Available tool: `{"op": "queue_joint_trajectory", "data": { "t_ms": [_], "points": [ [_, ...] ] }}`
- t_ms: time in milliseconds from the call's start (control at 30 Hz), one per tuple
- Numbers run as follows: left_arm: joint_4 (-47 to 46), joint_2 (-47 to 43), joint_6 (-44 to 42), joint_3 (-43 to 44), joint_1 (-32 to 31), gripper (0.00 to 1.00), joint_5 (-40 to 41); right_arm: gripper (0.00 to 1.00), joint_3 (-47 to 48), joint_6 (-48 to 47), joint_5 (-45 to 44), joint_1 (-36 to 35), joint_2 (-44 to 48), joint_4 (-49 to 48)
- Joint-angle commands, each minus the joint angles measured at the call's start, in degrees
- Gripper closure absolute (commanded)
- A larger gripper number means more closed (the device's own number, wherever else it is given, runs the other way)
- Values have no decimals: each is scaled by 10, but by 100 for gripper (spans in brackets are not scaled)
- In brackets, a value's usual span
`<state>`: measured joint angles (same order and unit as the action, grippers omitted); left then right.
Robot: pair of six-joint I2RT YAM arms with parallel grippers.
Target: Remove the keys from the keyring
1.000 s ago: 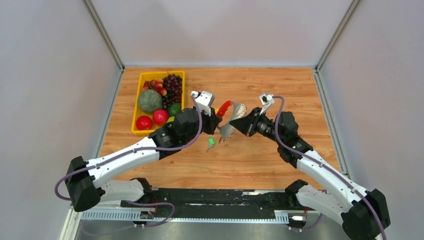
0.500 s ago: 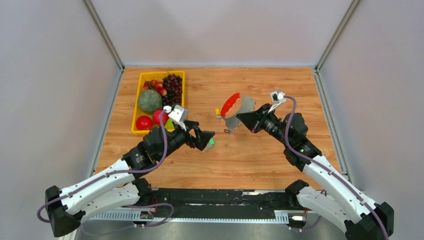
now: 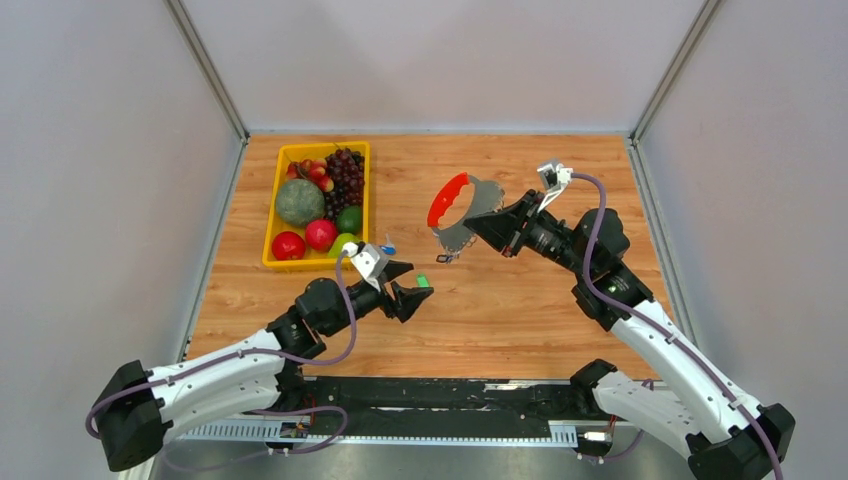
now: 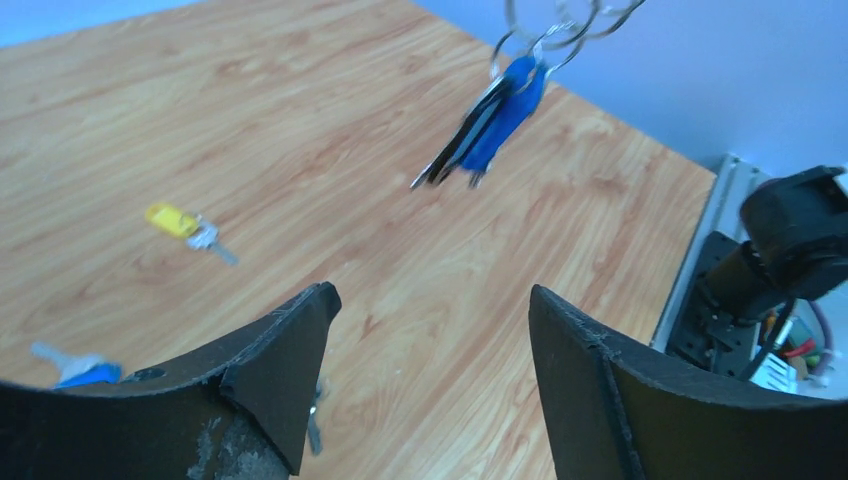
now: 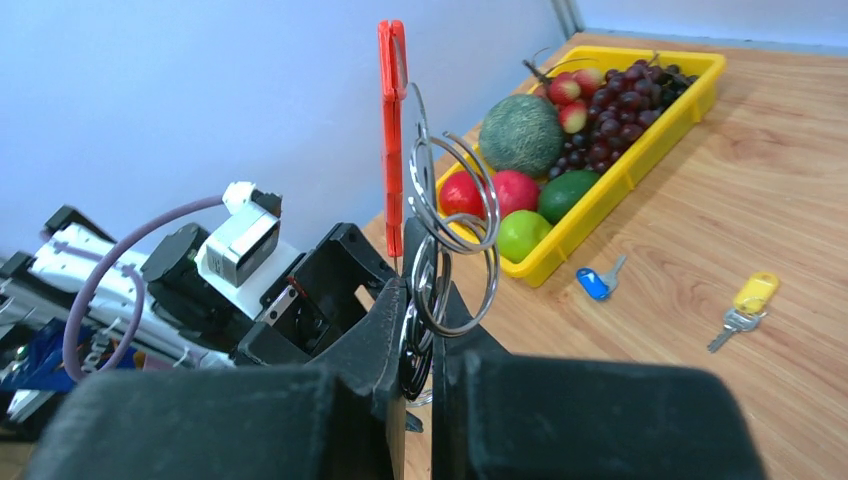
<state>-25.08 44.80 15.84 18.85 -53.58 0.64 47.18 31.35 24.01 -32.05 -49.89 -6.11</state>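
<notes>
My right gripper [image 3: 492, 228] is shut on the grey crescent keyring [image 3: 482, 198] with its red band [image 3: 446, 200] and holds it above the table. Blue and black keys [image 3: 446, 256] hang from its wire loops; they show in the left wrist view [image 4: 490, 125]. My left gripper [image 3: 410, 296] is open and empty, well above the table, with a green key [image 3: 424, 282] lying below. A blue key [image 3: 388, 247] lies loose on the table, also in the wrist views [image 4: 85, 370] [image 5: 592, 283]. A yellow key [image 4: 175, 220] [image 5: 755, 292] lies loose too. The right wrist view shows the gripper [image 5: 420, 300] shut, with the loops [image 5: 455, 200].
A yellow fruit tray [image 3: 269, 228] with melon, apples, limes and grapes stands at the back left, also seen in the right wrist view [image 5: 640, 170]. Grey walls enclose the wooden table [image 3: 560, 320] on three sides.
My left arm has drawn back from the keyring towards the near left, and its gripper now sits well above the green key. My right gripper has lifted and turned the keyring.
</notes>
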Motion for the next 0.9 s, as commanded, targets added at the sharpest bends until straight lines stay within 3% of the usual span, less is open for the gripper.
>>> {"op": "queue_joint_trajectory", "data": {
  "t_ms": [0,100,333,500,700,867],
  "points": [
    [-132,19,-53,7,1,23,-100,100,33,-9,75,0,-5,-18],
    [-160,32,-68,7,1,29,-151,100,34,-12,91,0,-4,-18],
    [-168,40,-87,19,0,38,-168,100,33,-10,116,1,-3,-18],
    [-167,62,-85,35,0,39,-206,100,33,-8,121,1,-2,-20],
    [-164,75,-88,40,0,42,-187,100,33,-2,133,0,0,-25],
    [-162,73,-91,43,1,51,-185,100,30,-2,134,1,4,-26]
  ]
}}
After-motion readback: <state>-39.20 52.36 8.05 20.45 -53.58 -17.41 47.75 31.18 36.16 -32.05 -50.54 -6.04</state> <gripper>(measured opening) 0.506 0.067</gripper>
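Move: The blue key hanging from the red-handled keyring is about 6 cm to the left hand's right, 3 cm ahead and 5 cm above. The keyring's blade sits 8 cm right, 6 cm ahead and 12 cm above that hand; the green key lies on the table 9 cm ahead, 1 cm right and 19 cm below. From the right hand, which holds the keyring, the blue key is 5 cm left, 2 cm back, 9 cm below. Left hand, half closing, goes 6 cm right, up and back towards the key; the right draws keyring back. ##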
